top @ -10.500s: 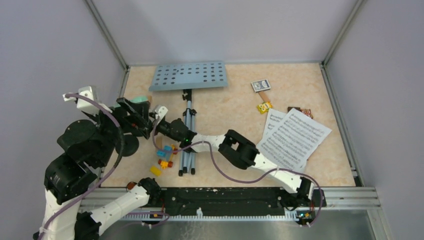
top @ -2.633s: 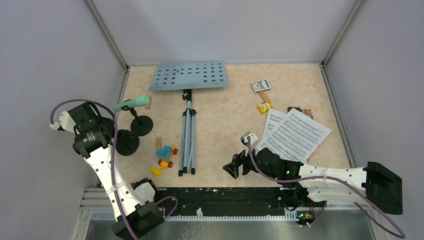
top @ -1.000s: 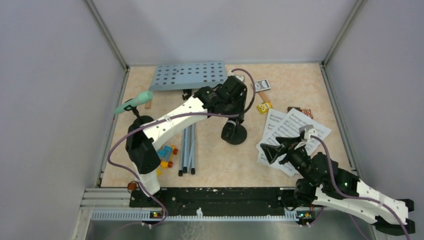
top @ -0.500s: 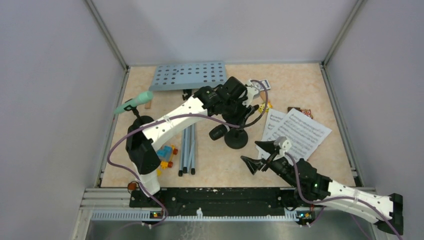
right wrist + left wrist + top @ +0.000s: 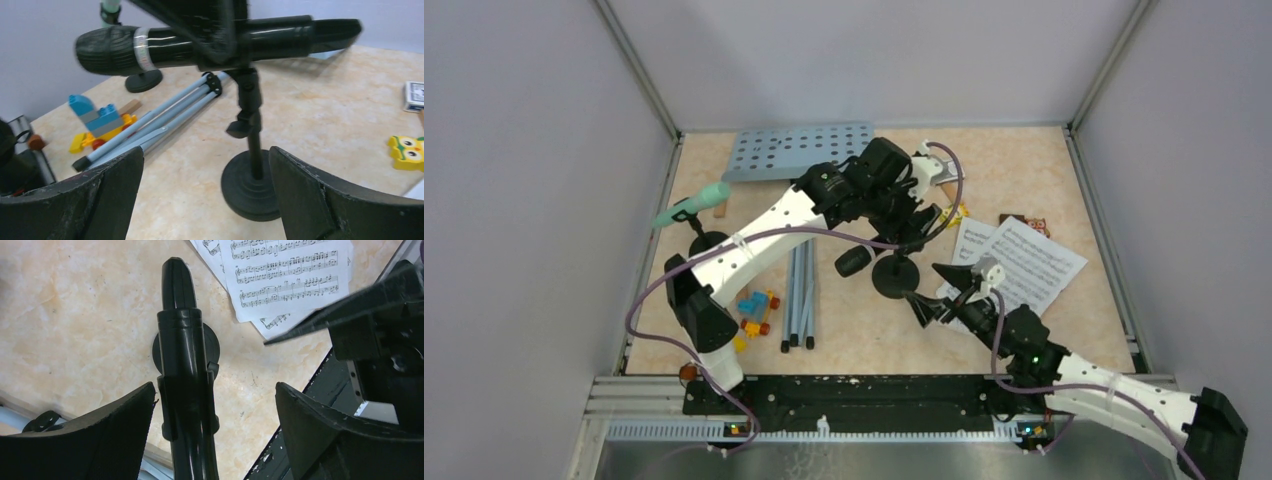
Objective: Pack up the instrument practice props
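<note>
The black microphone (image 5: 854,262) lies across the clip of its black round-based holder (image 5: 894,278), which stands mid-table. My left gripper (image 5: 892,232) hangs over it, open; the microphone (image 5: 182,365) runs between the fingers, nearer the left one, with a wide gap on the right. My right gripper (image 5: 936,292) is open well above the level of the holder base (image 5: 250,187), which sits just ahead of its right finger. Sheet-music pages (image 5: 1016,268) lie to the right. The pale-blue music desk (image 5: 799,150) and tripod pole (image 5: 799,290) lie flat. A mint-green microphone (image 5: 689,205) sits on the other holder (image 5: 706,243).
Colourful toy bricks (image 5: 752,310) lie left of the tripod feet. A yellow owl brick (image 5: 407,150) and a card deck (image 5: 414,95) sit behind the pages. Cage posts and walls close in the table on three sides.
My left gripper has opened and let go of the black microphone, which stays on its holder. My right gripper has swung in toward the holder base.
</note>
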Controlling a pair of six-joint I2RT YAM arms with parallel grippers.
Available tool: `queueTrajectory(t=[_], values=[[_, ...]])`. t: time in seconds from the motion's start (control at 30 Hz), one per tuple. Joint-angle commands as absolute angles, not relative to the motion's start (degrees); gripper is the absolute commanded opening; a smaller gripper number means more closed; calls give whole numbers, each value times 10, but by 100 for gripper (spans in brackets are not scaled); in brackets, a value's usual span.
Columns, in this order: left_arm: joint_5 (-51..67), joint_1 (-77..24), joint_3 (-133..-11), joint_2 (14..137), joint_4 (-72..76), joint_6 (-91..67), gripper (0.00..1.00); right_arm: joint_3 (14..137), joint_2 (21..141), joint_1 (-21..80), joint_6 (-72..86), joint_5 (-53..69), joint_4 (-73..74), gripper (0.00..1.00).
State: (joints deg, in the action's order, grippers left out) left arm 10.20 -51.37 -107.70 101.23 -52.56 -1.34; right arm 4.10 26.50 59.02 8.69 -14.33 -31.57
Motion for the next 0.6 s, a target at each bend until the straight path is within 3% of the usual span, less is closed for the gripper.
queueTrajectory(t=[0.0,0.17,0.57], values=[[88,-516,-1077,959,-531,-5,94,40,315,494,116,-32,-409,93],[86,-515,-1020,923,-519,-9,94,65,436,417,88,95,-502,93],[95,-515,-895,850,-472,-26,96,134,674,390,91,106,-693,90]])
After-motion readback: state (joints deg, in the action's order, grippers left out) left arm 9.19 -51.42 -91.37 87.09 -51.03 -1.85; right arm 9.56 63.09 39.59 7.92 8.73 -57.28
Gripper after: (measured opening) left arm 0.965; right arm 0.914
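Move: Between the right hand and its goal lies some 10 cm forward and 4 cm left: the mic stand's stem, its middle 5 cm lower; the microphone atop is about 9 cm ahead, 5 left, 4 up. The folded legs lie about 26 cm left, 5 ahead, and the sheet music 26 cm right, 11 ahead, both 15 below. From the left hand the microphone's middle is about 3 cm below, 2 back, 2 left; the stem stands 1 cm left, level fore-and-aft, 12 down. Reaching for the stem with wide-open, nearly level fingers, the right hand goes about 7 cm forward and sinks 3 cm, veering left late on, so the jaws come up beneath the microphone's body. The left hand, also still open, slides roughly 6 cm left and back along the microphone towards its head end, rising slightly then sinking back; no grip by either hand yet. ##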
